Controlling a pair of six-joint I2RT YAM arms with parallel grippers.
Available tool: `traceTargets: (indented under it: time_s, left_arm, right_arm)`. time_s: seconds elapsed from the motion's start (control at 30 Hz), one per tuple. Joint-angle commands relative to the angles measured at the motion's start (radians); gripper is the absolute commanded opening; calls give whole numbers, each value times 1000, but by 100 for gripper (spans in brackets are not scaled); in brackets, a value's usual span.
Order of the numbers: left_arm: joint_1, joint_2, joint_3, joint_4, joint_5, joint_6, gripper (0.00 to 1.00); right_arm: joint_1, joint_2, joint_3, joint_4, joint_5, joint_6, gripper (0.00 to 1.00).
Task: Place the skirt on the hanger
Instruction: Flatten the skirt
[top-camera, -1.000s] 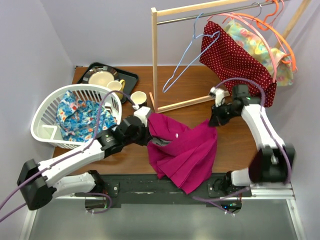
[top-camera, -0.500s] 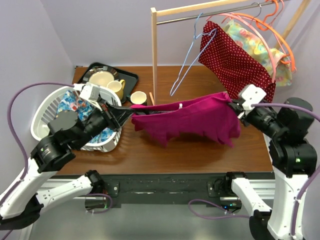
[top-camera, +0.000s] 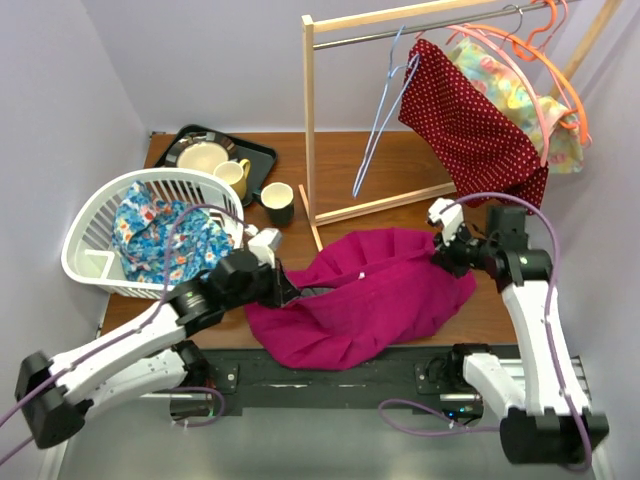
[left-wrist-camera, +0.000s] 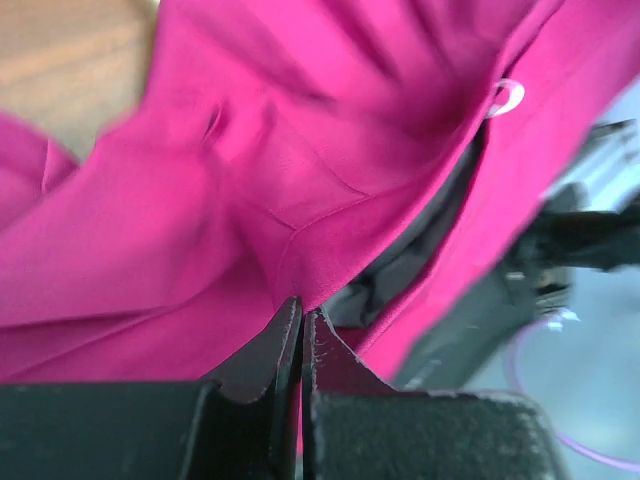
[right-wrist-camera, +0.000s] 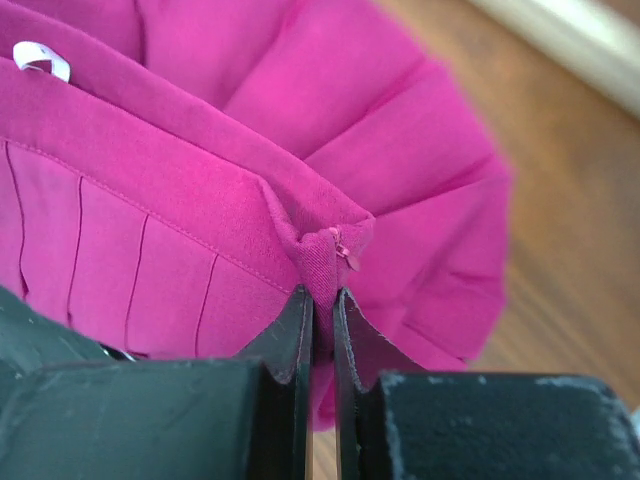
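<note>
The magenta pleated skirt (top-camera: 370, 295) lies spread over the near middle of the table, its hem reaching the front edge. My left gripper (top-camera: 283, 285) is shut on the skirt's left waist edge (left-wrist-camera: 300, 270). My right gripper (top-camera: 440, 258) is shut on the right waist corner beside the small zipper (right-wrist-camera: 338, 248). A white loop (right-wrist-camera: 40, 58) shows on the waistband. An empty light-blue wire hanger (top-camera: 385, 110) hangs on the rack's rod, behind the skirt and apart from it.
A wooden garment rack (top-camera: 310, 120) stands at the back, carrying a red dotted garment (top-camera: 470, 125), a floral garment (top-camera: 510, 80) and orange hangers (top-camera: 530, 45). A white basket (top-camera: 90, 250) holding blue cloth sits left. A dark tray (top-camera: 262, 155) with dishes, a yellow mug (top-camera: 232, 172) and a black cup (top-camera: 277, 203) stand behind it.
The skirt, stretched taut in the air between both grippers half a second ago, has come down onto the table. Both arms lowered and moved closer together; the blue hanger swings slightly.
</note>
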Motion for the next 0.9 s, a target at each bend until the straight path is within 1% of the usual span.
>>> traceTargets:
  time_s: [0.0,0.07,0.1,0.13,0.2,0.23,0.3,0.37,0.4,0.47,0.5,0.53,0.57,0.6,0.63,0.67,0.7,0.73,0.77,0.8,0.83,0.87]
  left_arm:
    - [6,116,-82,253,35,-50,0]
    - [9,165,-117,327,81,-61,0]
    - [7,181,-123,327,96,-66,0]
    - [7,207,-126,360,108,-63,0]
    - [9,224,-129,368,133,-57,0]
    - [7,236,-128,367,138,-54,0]
    - [9,248,-129,356,133,-43,0]
    - [12,256,-128,352,112,-41,0]
    - [12,259,-129,352,104,-40,0]
    - [13,268,-128,365,101,-38,0]
    - [13,273,-125,370,104,-38,0]
    - [13,283,-120,378,115,-37,0]
    - [15,287,-114,381,131,-34,0]
    - [13,288,-108,375,138,-26,1]
    - [13,288,-91,364,142,-18,10]
    - [15,284,-79,346,144,-12,16]
    - [13,276,-70,300,142,5,22]
    - [15,248,-50,278,138,12,32]
    - [13,228,-42,238,123,17,37]
    - [15,209,-33,220,113,29,42]
    - [13,164,-16,198,103,37,51]
    - [15,143,-4,150,69,43,55]
  right_arm:
    - [-1,111,-58,72,9,-99,0]
    - [-1,130,-61,-22,-28,-186,0]
    - [-1,134,-61,-55,-42,-270,0]
    - [-1,137,-61,-100,-57,-297,0]
    - [-1,131,-66,-137,-65,-372,0]
    - [-1,125,-69,-131,-53,-372,2]
    - [-1,133,-67,-125,-31,-365,9]
    - [-1,154,-63,-91,7,-334,13]
    - [-1,160,-56,-83,13,-302,22]
    - [-1,163,-37,-85,10,-279,39]
    - [-1,157,-8,-86,6,-248,56]
    - [-1,150,14,-108,-2,-240,62]
    - [-1,139,41,-123,-11,-237,66]
    - [-1,121,98,-134,-22,-216,72]
    - [-1,113,133,-155,-27,-207,74]
    - [-1,107,167,-168,-34,-199,76]
    - [-1,101,242,-183,-59,-185,78]
    - [-1,102,279,-207,-76,-176,79]
    - [-1,105,316,-217,-93,-162,80]
    - [-1,110,386,-226,-114,-126,81]
    - [-1,123,417,-220,-172,-92,82]
    - [-1,131,445,-211,-200,-54,82]
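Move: Both grippers already pinch the ends of the skirt's waistband. The left one's landing spot on the table is about 3 cm to its right and 7 cm below; the white tag on the waistband is some 17 cm right and 5 cm ahead, the dark mug about 23 cm ahead and 3 cm left. The right one's landing spot is about 7 cm below, 2 cm back and 1 cm left; the tag lies some 19 cm left and 3 cm back, the rack's bottom bar about 17 cm ahead, 3 cm left. Lower both waistband ends together onto the table, about 6 to 7 cm down, easing the left one slightly right and turning the right one some 10 degrees counter-clockwise. Hold both low briefly, then open the right gripper wide, let go, and lift it about 12 cm clear. Open the left gripper about halfway a moment later, starting to raise it. ##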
